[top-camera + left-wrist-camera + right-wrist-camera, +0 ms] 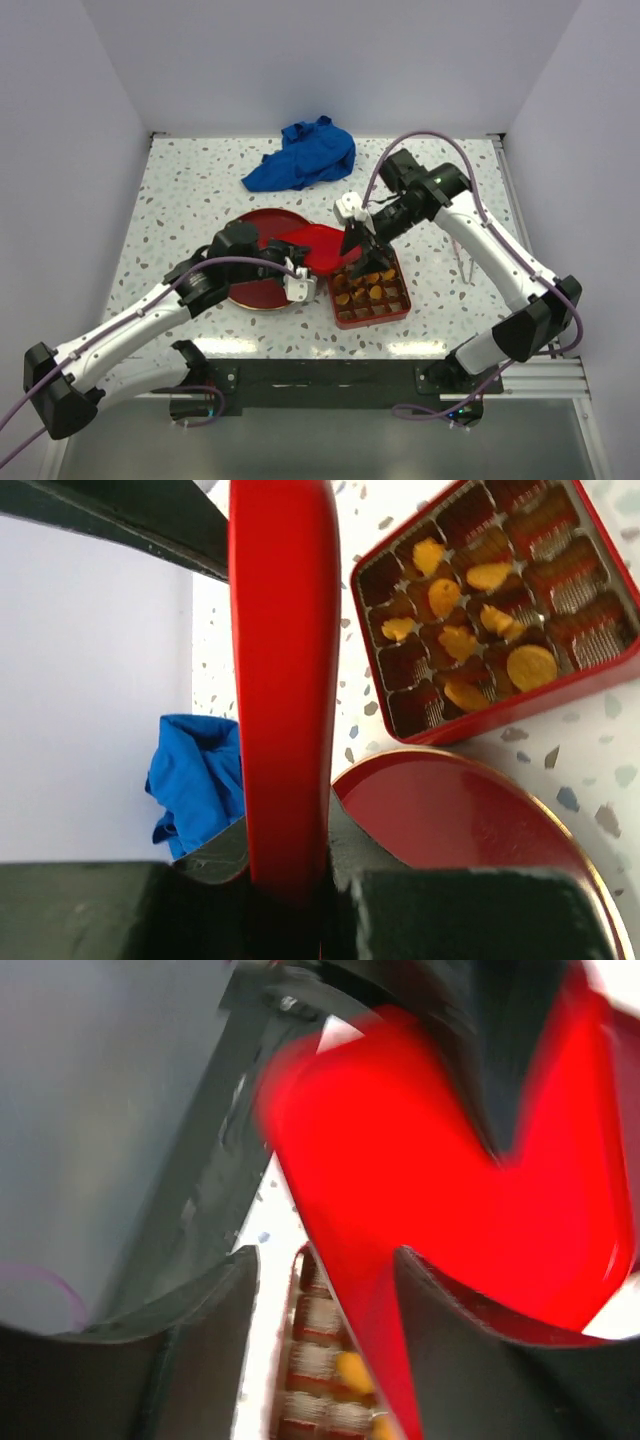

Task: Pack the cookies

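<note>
Several orange-golden cookies (366, 291) (531, 666) (352, 1370) lie in the compartments of an open red tin box (405, 302) (500, 706) (318, 1310). Its bright red lid (318, 248) (285, 680) (430, 1190) hangs tilted over the box's left side. My left gripper (300, 283) (290, 880) is shut on the lid's near edge, pads pressed on both faces. My right gripper (357, 243) (325, 1300) is at the lid's right edge with its jaws apart. The edge runs between them, and a gap shows on one side.
A dark red round plate (258, 292) (470, 830) with a gold rim lies left of the box, partly under the lid and my left arm. A crumpled blue cloth (305, 155) (195, 790) sits at the back of the speckled table. White walls close in both sides.
</note>
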Action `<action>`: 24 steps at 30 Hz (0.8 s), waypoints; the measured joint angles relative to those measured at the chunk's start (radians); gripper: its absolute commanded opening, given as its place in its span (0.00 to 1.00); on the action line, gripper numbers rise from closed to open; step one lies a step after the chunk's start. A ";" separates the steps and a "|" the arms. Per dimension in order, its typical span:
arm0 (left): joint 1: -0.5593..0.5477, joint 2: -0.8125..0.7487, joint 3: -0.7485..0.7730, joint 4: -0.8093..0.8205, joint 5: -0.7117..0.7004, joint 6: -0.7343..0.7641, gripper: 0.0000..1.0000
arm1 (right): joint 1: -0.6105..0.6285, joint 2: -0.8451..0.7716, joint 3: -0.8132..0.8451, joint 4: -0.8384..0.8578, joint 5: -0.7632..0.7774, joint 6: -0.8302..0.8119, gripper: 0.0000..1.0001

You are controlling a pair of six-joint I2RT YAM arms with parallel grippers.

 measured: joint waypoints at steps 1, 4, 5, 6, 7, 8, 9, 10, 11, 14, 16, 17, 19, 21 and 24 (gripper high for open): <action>0.000 -0.016 -0.010 0.013 -0.005 -0.031 0.00 | -0.030 -0.001 0.005 0.020 -0.012 0.073 0.71; 0.000 -0.079 -0.059 0.102 -0.035 -0.206 0.00 | -0.138 -0.003 0.007 0.143 -0.029 0.294 0.75; 0.000 -0.100 -0.078 0.136 -0.047 -0.278 0.00 | -0.171 -0.003 0.003 0.186 -0.032 0.353 0.78; 0.000 -0.119 -0.098 0.178 -0.063 -0.364 0.00 | -0.206 -0.007 -0.006 0.244 -0.038 0.422 0.79; 0.000 -0.134 -0.115 0.219 -0.082 -0.454 0.00 | -0.238 -0.013 -0.019 0.293 -0.046 0.489 0.81; 0.000 -0.140 -0.122 0.246 -0.101 -0.530 0.00 | -0.270 -0.022 -0.040 0.345 -0.053 0.551 0.82; 0.000 -0.142 -0.127 0.279 -0.125 -0.617 0.00 | -0.298 -0.032 -0.063 0.389 -0.061 0.600 0.83; 0.000 -0.142 -0.130 0.307 -0.150 -0.705 0.00 | -0.325 -0.043 -0.092 0.429 -0.074 0.656 0.84; 0.000 -0.140 -0.131 0.333 -0.176 -0.795 0.00 | -0.349 -0.055 -0.119 0.463 -0.082 0.704 0.85; 0.001 -0.137 -0.142 0.401 -0.237 -1.042 0.00 | -0.390 -0.089 -0.196 0.556 -0.099 0.821 0.86; 0.002 -0.136 -0.162 0.453 -0.261 -1.187 0.00 | -0.396 -0.108 -0.246 0.613 -0.103 0.892 0.91; 0.003 -0.134 -0.172 0.476 -0.265 -1.242 0.00 | -0.397 -0.115 -0.272 0.646 -0.106 0.930 0.91; 0.008 -0.127 -0.201 0.537 -0.269 -1.375 0.00 | -0.397 -0.122 -0.315 0.706 -0.116 0.997 0.94; 0.015 -0.115 -0.237 0.613 -0.265 -1.497 0.00 | -0.396 -0.126 -0.370 0.796 -0.125 1.095 0.94; 0.028 -0.093 -0.307 0.735 -0.253 -1.678 0.00 | -0.396 -0.124 -0.421 0.887 -0.125 1.204 0.95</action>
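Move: The left hand already grips the red lid high over the table; the cookie box it is meant for lies about 15 cm to that hand's right, 3 cm back and some 18 cm below, with the round plate about 10 cm to its left and 5 cm farther out, 19 cm down. From the right hand, whose fingers are already part open at the lid, the lid's middle is some 6 cm left and 3 cm ahead at about its height, and the box about 4 cm right, 1 cm ahead and 21 cm below. The right hand opens its fingers nearly all the way and pulls away from the lid, about 11 cm forward and 5 cm to the right, turning roughly 45 degrees clockwise and tipping down as it goes. The left hand keeps its pinch on the lid and rises some 5 cm, sinking slightly at the end, while it rolls about 90 degrees around the line of its fingers, counter-clockwise as seen from the wrist, and its fingers swing up to level, pointing forward and right. ##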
